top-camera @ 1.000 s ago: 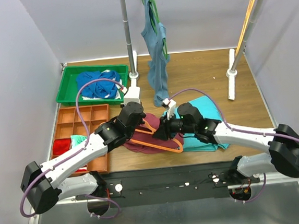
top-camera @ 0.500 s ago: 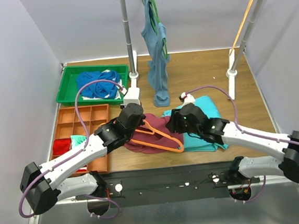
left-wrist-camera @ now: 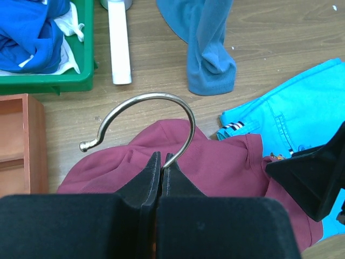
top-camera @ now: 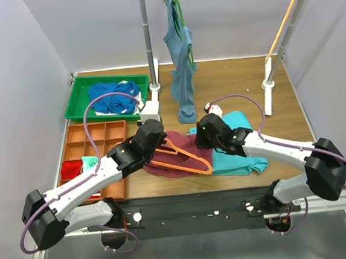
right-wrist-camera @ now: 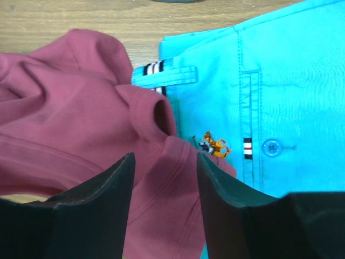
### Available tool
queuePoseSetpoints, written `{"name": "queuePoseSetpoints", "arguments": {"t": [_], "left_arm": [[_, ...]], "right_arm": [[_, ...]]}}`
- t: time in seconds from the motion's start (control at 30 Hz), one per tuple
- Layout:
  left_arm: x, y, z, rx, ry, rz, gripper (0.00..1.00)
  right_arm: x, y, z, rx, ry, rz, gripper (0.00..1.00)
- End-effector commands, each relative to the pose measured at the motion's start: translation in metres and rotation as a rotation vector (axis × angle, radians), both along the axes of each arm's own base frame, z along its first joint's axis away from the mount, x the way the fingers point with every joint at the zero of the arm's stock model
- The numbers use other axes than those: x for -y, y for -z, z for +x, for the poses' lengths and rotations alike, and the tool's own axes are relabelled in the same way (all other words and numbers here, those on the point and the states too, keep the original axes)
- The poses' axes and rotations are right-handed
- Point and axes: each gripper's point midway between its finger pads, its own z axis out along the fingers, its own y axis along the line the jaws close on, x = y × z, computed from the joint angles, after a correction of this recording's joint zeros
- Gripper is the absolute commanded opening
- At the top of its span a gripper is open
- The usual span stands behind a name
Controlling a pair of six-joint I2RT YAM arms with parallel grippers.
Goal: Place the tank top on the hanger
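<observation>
The maroon tank top (top-camera: pixel 179 164) lies crumpled on the table's near middle, partly over a turquoise garment. The orange hanger (top-camera: pixel 188 159) lies on top of it. My left gripper (top-camera: pixel 160 144) is shut on the base of the hanger's metal hook (left-wrist-camera: pixel 161 102), fingertips pressed together (left-wrist-camera: pixel 162 159). My right gripper (top-camera: pixel 200 144) is open just above the tank top's right edge. In the right wrist view its jaws straddle a strap fold of the maroon fabric (right-wrist-camera: pixel 161 162) without closing on it.
A turquoise folded garment (top-camera: pixel 243 155) lies under the top's right side. A grey-blue tank top on a green hanger (top-camera: pixel 181 62) hangs from the rack. A green tray (top-camera: pixel 74 105), an orange compartment box (top-camera: pixel 95 142), a rack pole (top-camera: pixel 147 41) and a paler hanger (top-camera: pixel 285 26) stand around.
My right gripper has moved lower and shifted to the right, now hovering open over the top's strap. The left gripper still holds the hook, barely moved.
</observation>
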Motion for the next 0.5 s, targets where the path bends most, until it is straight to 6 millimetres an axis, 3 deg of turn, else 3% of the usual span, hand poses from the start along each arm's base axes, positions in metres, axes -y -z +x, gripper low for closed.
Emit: {"name": "queuePoseSetpoints", "arguments": {"t": [0.0, 0.27, 0.4, 0.47], "left_arm": [[-0.008, -0.009, 0.002, 0.035, -0.062, -0.039, 0.00], [-0.013, -0.012, 0.003, 0.043, -0.088, -0.038, 0.00], [-0.015, -0.014, 0.006, 0.052, -0.115, -0.046, 0.00], [-0.015, -0.016, 0.007, 0.057, -0.126, -0.054, 0.00]], "right_arm": [[0.007, 0.010, 0.007, -0.010, 0.006, -0.043, 0.49], [0.016, 0.010, -0.005, -0.016, 0.003, -0.018, 0.22], [0.018, 0.000, -0.013, -0.005, -0.008, 0.021, 0.01], [0.020, -0.005, -0.018, -0.004, -0.006, 0.041, 0.01]]}}
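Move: The nearer shoulder strap of the maroon tank top sits almost under the open right gripper, about 1 cm to its right and 2 cm below. The orange hanger's middle is some 7 cm to that gripper's left and 5 cm back, slightly higher. The turquoise shorts' middle lies about 10 cm right, 2 cm back and 4 cm below. From the left gripper the strap is roughly 13 cm right, 2 cm back and 13 cm below. Close the right gripper on the maroon tank top's shoulder strap: ease down about 1 cm while drifting right, shutting the fingers from half open until they pinch the fabric, then draw back about 1 cm, still edging right, and begin to lift. Keep the left gripper shut on the orange hanger by its hook, nearly still. ##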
